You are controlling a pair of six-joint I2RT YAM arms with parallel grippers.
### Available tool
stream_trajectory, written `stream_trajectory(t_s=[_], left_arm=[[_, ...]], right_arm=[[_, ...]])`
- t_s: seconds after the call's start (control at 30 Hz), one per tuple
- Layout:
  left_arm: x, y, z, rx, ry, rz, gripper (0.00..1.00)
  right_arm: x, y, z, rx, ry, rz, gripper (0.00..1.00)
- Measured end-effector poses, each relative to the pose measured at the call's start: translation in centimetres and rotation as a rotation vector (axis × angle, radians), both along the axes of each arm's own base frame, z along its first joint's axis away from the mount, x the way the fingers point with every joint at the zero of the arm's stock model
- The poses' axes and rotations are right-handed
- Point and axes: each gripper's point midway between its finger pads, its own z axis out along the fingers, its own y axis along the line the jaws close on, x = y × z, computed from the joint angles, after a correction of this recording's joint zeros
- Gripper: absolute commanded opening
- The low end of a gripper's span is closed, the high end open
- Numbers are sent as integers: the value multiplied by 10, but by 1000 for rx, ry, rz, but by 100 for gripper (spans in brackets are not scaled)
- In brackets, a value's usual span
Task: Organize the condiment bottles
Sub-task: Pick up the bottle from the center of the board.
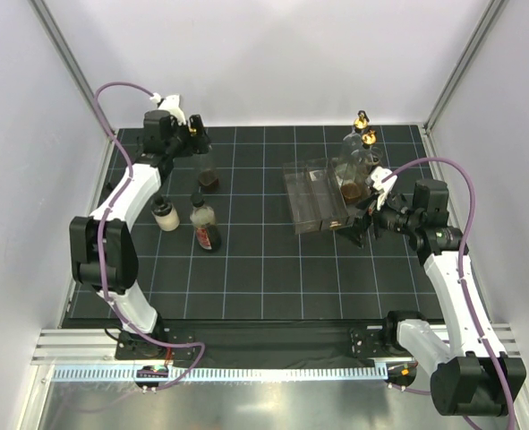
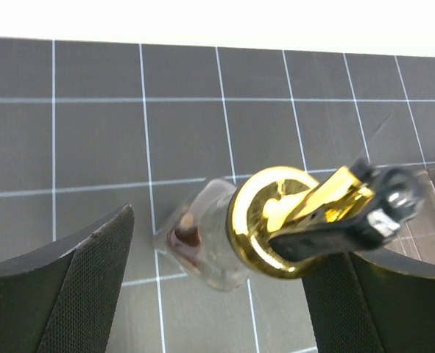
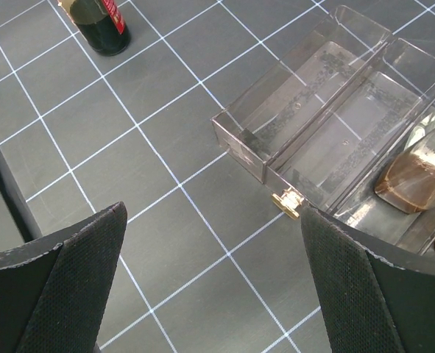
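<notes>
A tall clear bottle with a gold pourer top stands at the far left of the mat, a little dark liquid in its base. My left gripper hangs over it, open, its jaws either side of the gold top. The left finger is still apart from the glass. Two more gold-topped bottles stand in the clear rack; one brown-based bottle shows there. My right gripper is open and empty over bare mat just in front of the rack.
A dark bottle with a red label and a pale bottle stand at the mat's left centre. A small gold piece lies at the rack's near corner. White walls close in the mat.
</notes>
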Motion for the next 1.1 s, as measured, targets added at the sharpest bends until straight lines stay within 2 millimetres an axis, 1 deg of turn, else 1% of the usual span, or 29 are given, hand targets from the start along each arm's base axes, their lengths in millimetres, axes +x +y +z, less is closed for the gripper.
stream_trajectory(t_s=[0.1,0.2,0.3,0.33,0.4,0.43,0.5,0.53,0.63,0.83,1.03,1.1], left_arm=[[6,-1,5,5,-30,-9,81],[14,-2,12,4,-59,-11,76],[21,-4,17,3,-80,-16,67],[22,-4,18,3,-85,-19,59],[23,-6,20,6,-94,-30,50],[24,-6,21,8,-99,-33,41],[24,-7,23,10,-108,-43,30],[25,-6,24,26,-119,-47,19],[25,-7,25,27,-122,-60,0],[23,-14,26,11,-126,-93,0],[17,-31,29,-49,-115,-147,0],[13,-38,34,-72,-116,-166,0]], right_arm=[[0,0,-1,0,5,2,100],[0,0,-3,0,14,3,100],[0,0,-4,1,21,4,100],[0,0,-5,1,21,4,100],[0,0,-5,1,23,5,100],[0,0,-5,1,23,5,100],[0,0,-5,1,24,5,100],[-1,0,-5,0,24,5,100],[-1,0,-5,-1,24,6,100],[-1,0,-5,-3,22,7,100],[-1,0,-6,-7,16,11,100],[0,0,-6,-10,13,12,100]])
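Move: The gold-topped glass bottle stands upright between the left hand's open fingers' reach: its middle is about 3 cm ahead, 2 cm right and some 9 cm below that hand. The sauce bottle stands roughly 20 cm nearer the base than the gold-topped bottle and 2 cm right of it, the white jar about 15 cm nearer and 10 cm left of it. From the right hand, the gold-topped bottle's middle lies some 28 cm ahead, 42 cm left and 9 cm lower. The left hand eases forward and up, about 2.5 cm each, tipping its fingers upward a little, while the partly open fingers close and pinch the bottle's neck at the gold collar from both sides. With the neck gripped, it then carries the bottle's top about 3 cm to the right, still creeping up about a centimetre and drawing back slightly towards the base, as the wrist turns some 10 degrees clockwise. ##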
